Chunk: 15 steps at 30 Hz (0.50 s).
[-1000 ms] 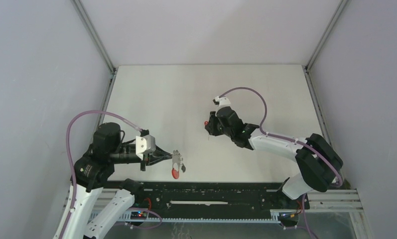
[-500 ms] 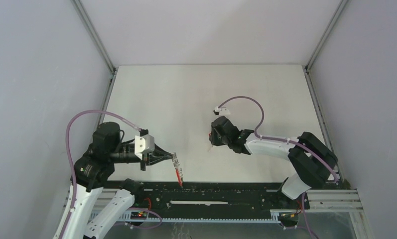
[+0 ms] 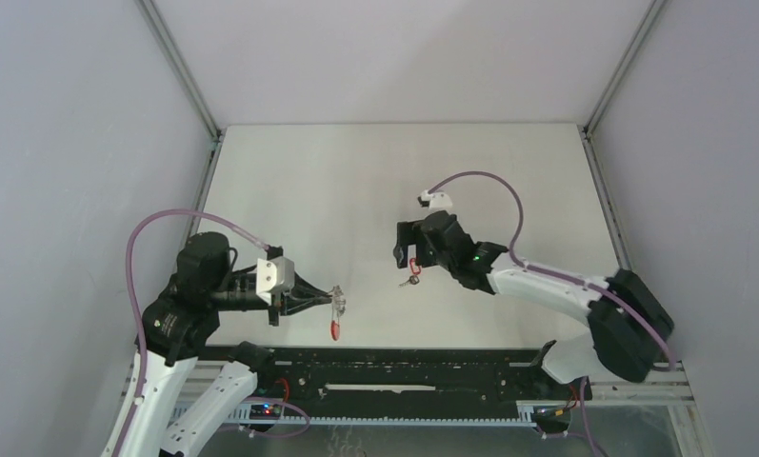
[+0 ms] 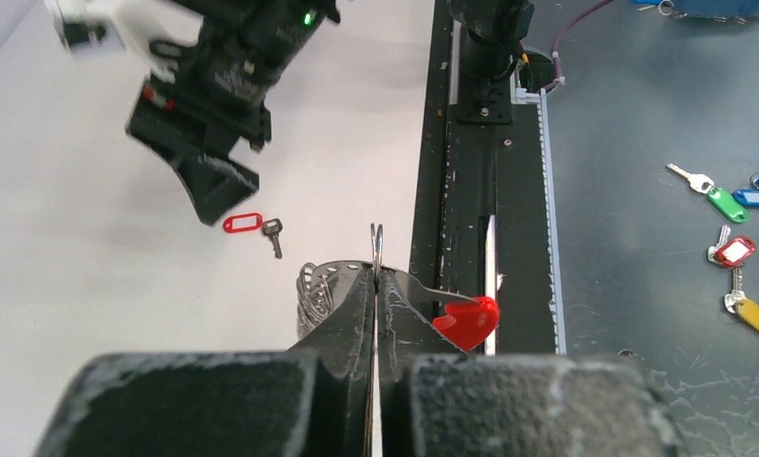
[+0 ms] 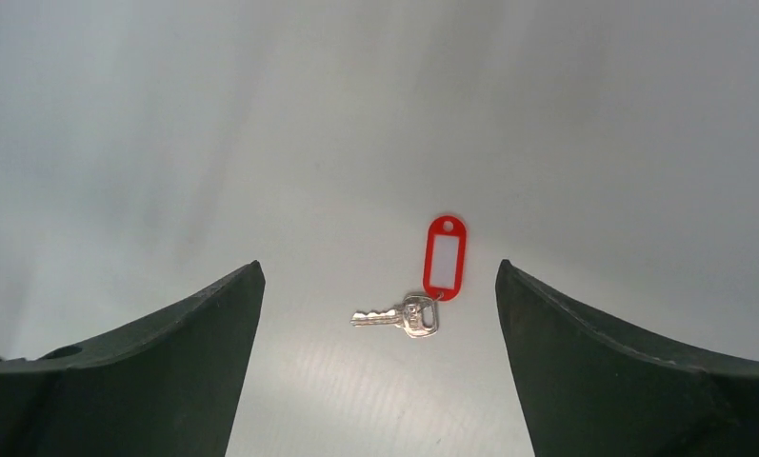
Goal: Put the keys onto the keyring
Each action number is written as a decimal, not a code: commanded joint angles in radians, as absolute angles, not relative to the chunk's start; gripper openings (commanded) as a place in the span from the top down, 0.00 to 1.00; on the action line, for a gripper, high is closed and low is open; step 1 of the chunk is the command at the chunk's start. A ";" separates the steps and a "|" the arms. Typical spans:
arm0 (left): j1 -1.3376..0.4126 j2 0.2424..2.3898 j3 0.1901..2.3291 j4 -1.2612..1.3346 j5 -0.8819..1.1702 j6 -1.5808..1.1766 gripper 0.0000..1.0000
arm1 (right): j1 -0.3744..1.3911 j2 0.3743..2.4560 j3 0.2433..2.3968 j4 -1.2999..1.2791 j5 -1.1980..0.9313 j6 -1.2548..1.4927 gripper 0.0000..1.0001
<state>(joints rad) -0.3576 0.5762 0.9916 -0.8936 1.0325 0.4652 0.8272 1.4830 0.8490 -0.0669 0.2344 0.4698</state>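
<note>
The key with the red oblong tag [image 5: 445,255] lies flat on the white table, its silver blade [image 5: 399,316] pointing left. My right gripper [image 5: 378,270] hovers open straight above it, one finger on each side and neither touching. From above, the tag [image 3: 413,266] shows just under the right gripper [image 3: 410,253]. My left gripper [image 4: 376,274] is shut on the keyring [image 4: 313,286], held edge-on above the table's near edge. The ring's row of small metal loops sticks out left of the fingers and its red part [image 4: 466,321] hangs to the right. In the top view the left gripper [image 3: 333,301] holds the keyring's red part [image 3: 334,330] hanging below it.
A black rail [image 4: 470,143] runs along the table's near edge, right beside the held keyring. Beyond it, on the dark floor, lie several spare keys with coloured tags [image 4: 728,202]. Grey walls enclose the table [image 3: 356,171] on three sides.
The right gripper has opened and let go of the red-tagged key, which now lies on the table below it. The keyring in the left gripper has swung while the left arm stayed put.
</note>
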 commanded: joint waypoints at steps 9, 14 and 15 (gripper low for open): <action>-0.353 0.600 1.024 -0.818 1.085 0.380 1.00 | 0.755 1.237 0.716 -0.136 0.163 0.506 0.41; -0.352 0.607 1.032 -0.813 1.077 0.386 1.00 | 0.849 1.363 0.719 -0.097 0.248 0.612 0.51; -0.352 0.605 1.031 -0.813 1.077 0.388 1.00 | 0.866 1.385 0.722 -0.095 0.271 0.644 0.51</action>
<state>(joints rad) -0.3576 0.5995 0.9916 -0.8558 1.0512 0.4068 0.8051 1.3167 0.7158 -0.1200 0.2005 0.5236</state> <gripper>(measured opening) 0.009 0.493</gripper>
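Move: The key with its red tag lies flat on the table just under the right hand's wide-open fingers, about 2 cm back, 1 cm to the left and some 7 cm below; nothing else lies loose near it. From the left hand, which still pinches the keyring, that key is roughly 16 cm ahead, 16 cm to the right and 27 cm down. The right hand arcs about 5 cm up and rightward, then back and down again, empty fingers half closing. ##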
